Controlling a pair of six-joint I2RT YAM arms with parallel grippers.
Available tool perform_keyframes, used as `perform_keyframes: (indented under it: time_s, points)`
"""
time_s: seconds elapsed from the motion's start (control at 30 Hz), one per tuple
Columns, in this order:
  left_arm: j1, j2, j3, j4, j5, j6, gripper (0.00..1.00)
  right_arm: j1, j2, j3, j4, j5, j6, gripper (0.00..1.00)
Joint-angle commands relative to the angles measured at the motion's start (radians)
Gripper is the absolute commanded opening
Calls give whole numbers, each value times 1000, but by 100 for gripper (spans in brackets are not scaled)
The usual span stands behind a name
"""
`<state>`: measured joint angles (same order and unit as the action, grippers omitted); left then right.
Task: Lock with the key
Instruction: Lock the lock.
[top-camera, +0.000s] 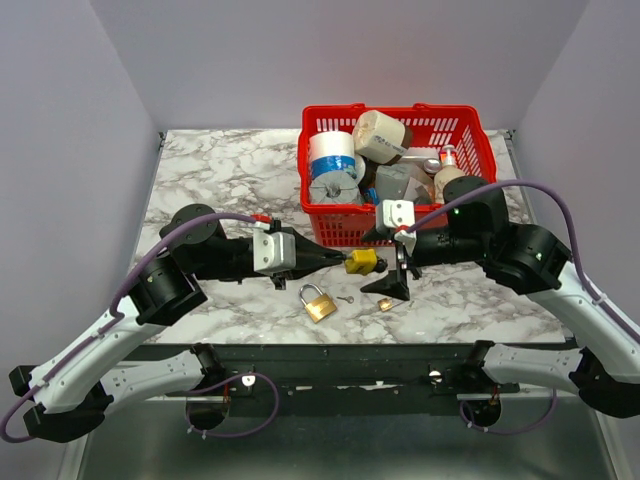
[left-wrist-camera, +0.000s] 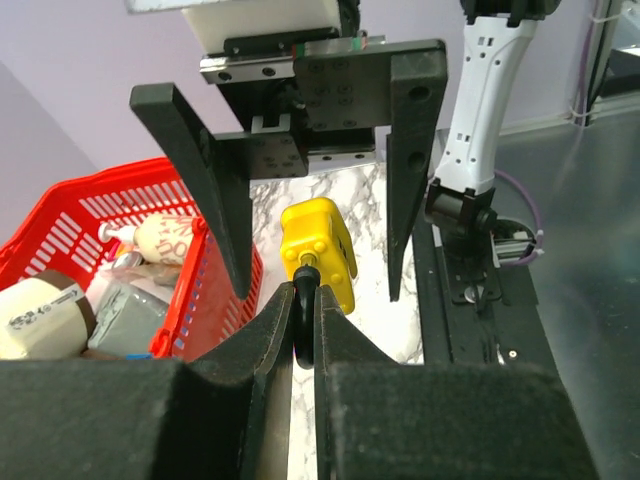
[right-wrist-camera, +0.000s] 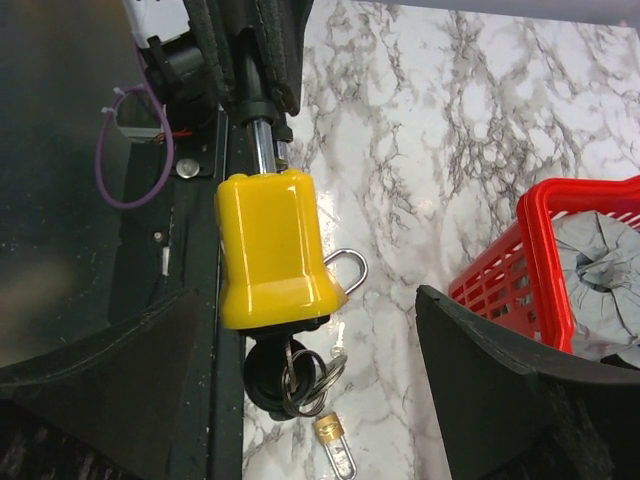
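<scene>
A yellow padlock (top-camera: 361, 262) hangs in the air in front of the red basket. My left gripper (top-camera: 336, 260) is shut on its black shackle (left-wrist-camera: 304, 300); the yellow body (left-wrist-camera: 322, 250) shows just past my fingertips. In the right wrist view the padlock (right-wrist-camera: 270, 250) fills the middle, and a black-headed key (right-wrist-camera: 272, 378) with a key ring sits in its lower end. My right gripper (right-wrist-camera: 308, 300) is open, with one finger on each side of the padlock and touching neither it nor the key. It also shows open in the top view (top-camera: 384, 262).
A red basket (top-camera: 330, 225) full of tape rolls and bottles stands just behind the grippers. On the marble table lie a brass padlock (top-camera: 319, 303), a small loose key (top-camera: 347, 298) and a tiny brass lock (top-camera: 385, 303). A black frame runs along the near edge.
</scene>
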<state>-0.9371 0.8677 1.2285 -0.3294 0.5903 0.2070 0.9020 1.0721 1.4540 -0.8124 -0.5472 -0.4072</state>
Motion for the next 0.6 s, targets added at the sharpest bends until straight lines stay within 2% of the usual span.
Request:
perform_keyframes:
  time_s: [0.0, 0.17, 0.2, 0.23, 0.4, 0.43, 0.57]
  points:
    - [1, -7, 0, 112, 68, -55, 0, 5, 12, 23, -2, -46, 27, 93]
    - [3, -4, 2, 112, 72, -57, 0, 5, 34, 42, -4, -66, 24, 86]
    - [1, -4, 2, 115, 72, -57, 0, 3, 35, 42, -2, -69, 24, 82]
    - [3, -6, 0, 119, 72, -57, 0, 5, 37, 43, -2, -80, 24, 73]
    - [3, -4, -4, 113, 71, -47, 0, 5, 51, 57, -2, -102, 19, 65]
    - [1, -4, -6, 113, 68, -44, 0, 3, 52, 58, -4, -106, 16, 60]
    - [3, -4, -7, 105, 60, -44, 0, 5, 52, 62, -2, -111, 11, 59]
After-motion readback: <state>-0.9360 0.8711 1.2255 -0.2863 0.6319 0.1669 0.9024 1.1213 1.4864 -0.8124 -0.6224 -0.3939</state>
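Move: The yellow lock, its shackle already held in my left hand, has its body about 4 cm to the right of that hand, 1 cm nearer me and level. From my open right hand the body is roughly 3 cm left, 1 cm back and a touch higher. About 22 cm below the right hand are a loose key 3 cm left and 1 cm ahead, a small brass padlock straight below but 6 cm right, and a big brass padlock 9 cm left, 1 cm back. I close my right fingers from nearly wide open to a bit over half as they flank the front and back sides of the yellow body, easing that hand about 1 cm left over it, towards my left hand. My left hand keeps its shut grip on the shackle, drifting barely a centimetre back and up. ##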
